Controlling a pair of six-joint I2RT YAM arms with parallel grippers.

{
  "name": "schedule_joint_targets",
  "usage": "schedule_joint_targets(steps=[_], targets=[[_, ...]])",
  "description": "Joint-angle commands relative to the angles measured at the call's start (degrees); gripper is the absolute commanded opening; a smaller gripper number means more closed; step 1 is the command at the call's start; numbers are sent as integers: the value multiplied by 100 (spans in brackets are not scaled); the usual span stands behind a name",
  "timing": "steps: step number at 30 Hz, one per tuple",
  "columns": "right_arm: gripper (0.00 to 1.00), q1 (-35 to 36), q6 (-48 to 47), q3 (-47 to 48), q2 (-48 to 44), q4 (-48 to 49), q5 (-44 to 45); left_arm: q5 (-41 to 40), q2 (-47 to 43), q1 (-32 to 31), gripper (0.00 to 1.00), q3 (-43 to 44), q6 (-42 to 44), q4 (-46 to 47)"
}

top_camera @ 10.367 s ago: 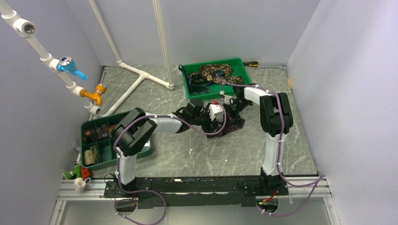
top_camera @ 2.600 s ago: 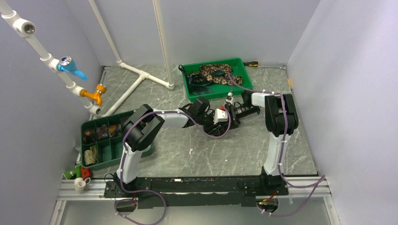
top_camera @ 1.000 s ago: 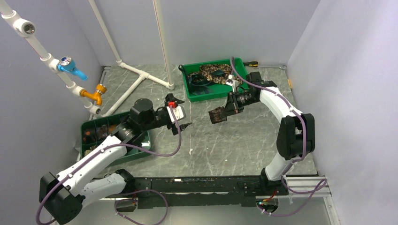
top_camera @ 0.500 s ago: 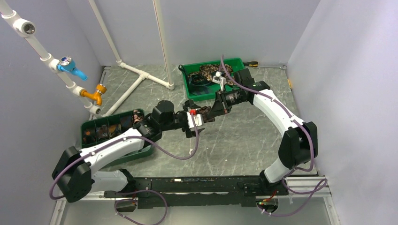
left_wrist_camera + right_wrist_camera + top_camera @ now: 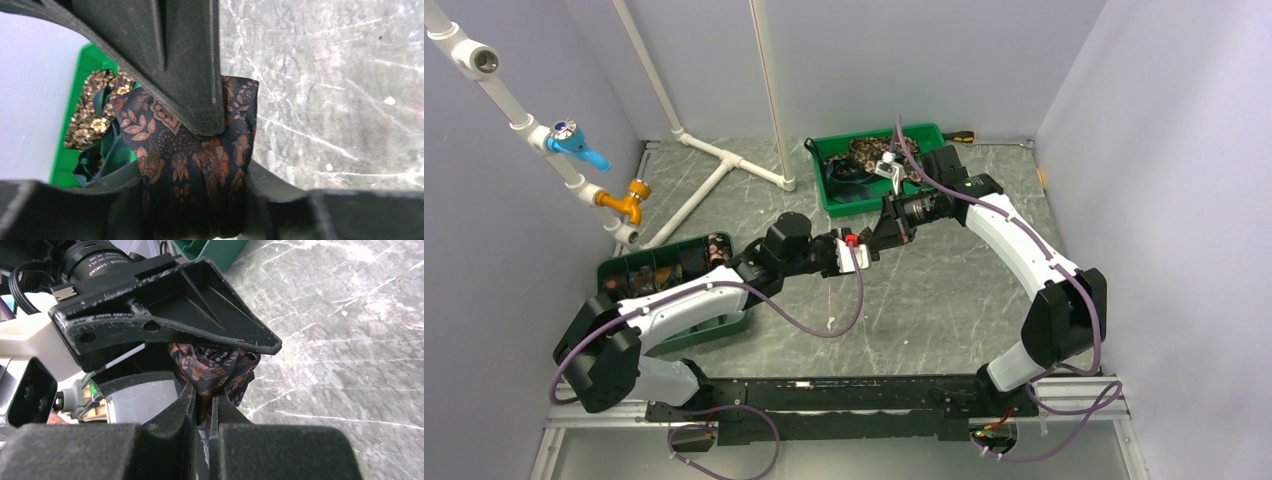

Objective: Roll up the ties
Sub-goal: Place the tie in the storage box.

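A rolled tie (image 5: pixel 200 165), dark with an orange leaf pattern, hangs above the marble table between both grippers. My left gripper (image 5: pixel 195 175) is closing on its sides, and the fabric fills the gap between the fingers. My right gripper (image 5: pixel 203 395) is shut on the same roll (image 5: pixel 215 365) from the opposite side, with its finger (image 5: pixel 175 65) pressing on the roll's top. In the top view the two grippers meet at mid-table (image 5: pixel 871 247). More ties, one of them mottled tan (image 5: pixel 861 152), lie loose in the green tray (image 5: pixel 839 205) behind.
A green compartment tray (image 5: pixel 624 275) with rolled items stands at the left, under my left arm. White pipes (image 5: pixel 724 160) cross the back left floor, with taps (image 5: pixel 574 140) on the left wall. Grey walls enclose the table.
My left arm has risen over mid-table and its open jaws are closing around the rolled tie. My right gripper carried the roll slightly left to meet it.
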Motion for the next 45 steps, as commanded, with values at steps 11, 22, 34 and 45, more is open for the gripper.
schedule_joint_targets(steps=[11,22,34,45], targets=[[0,-73,-101,214,-283,266,-132,417,-997,364,99,514,-1089,-1690],[0,-306,2566,-144,-782,2924,147,2429,-1180,2098,99,1748,-5106,-2614],[0,-310,4616,-622,-682,4732,-302,3896,0,2927,99,1290,-9515,1582],[0,-317,4700,-697,-588,4867,-380,4140,684,2769,100,1353,-10487,2329]])
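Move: Between the left hand's half-shut fingers sits the rolled tie, its middle barely 1 cm to that hand's right; the right hand also grips it, and for that hand the middle lies about 3 cm left and 1 cm below. From the left hand the storage box is roughly 38 cm left, 4 cm back and 18 cm down. From the right hand the green tray is about 28 cm ahead, 2 cm right and 20 cm down. Letting go of the tie, the left hand opens wide, backs off left, climbs about 13 cm and rolls nearly a quarter turn about its own fingers, counter-clockwise seen from behind them, finally edging forward and slightly right with the fingers still open. The right hand keeps its pinch, lifting the tie about 9 cm and some 5 cm forward while its leftward-pointing fingers tip up towards level. ##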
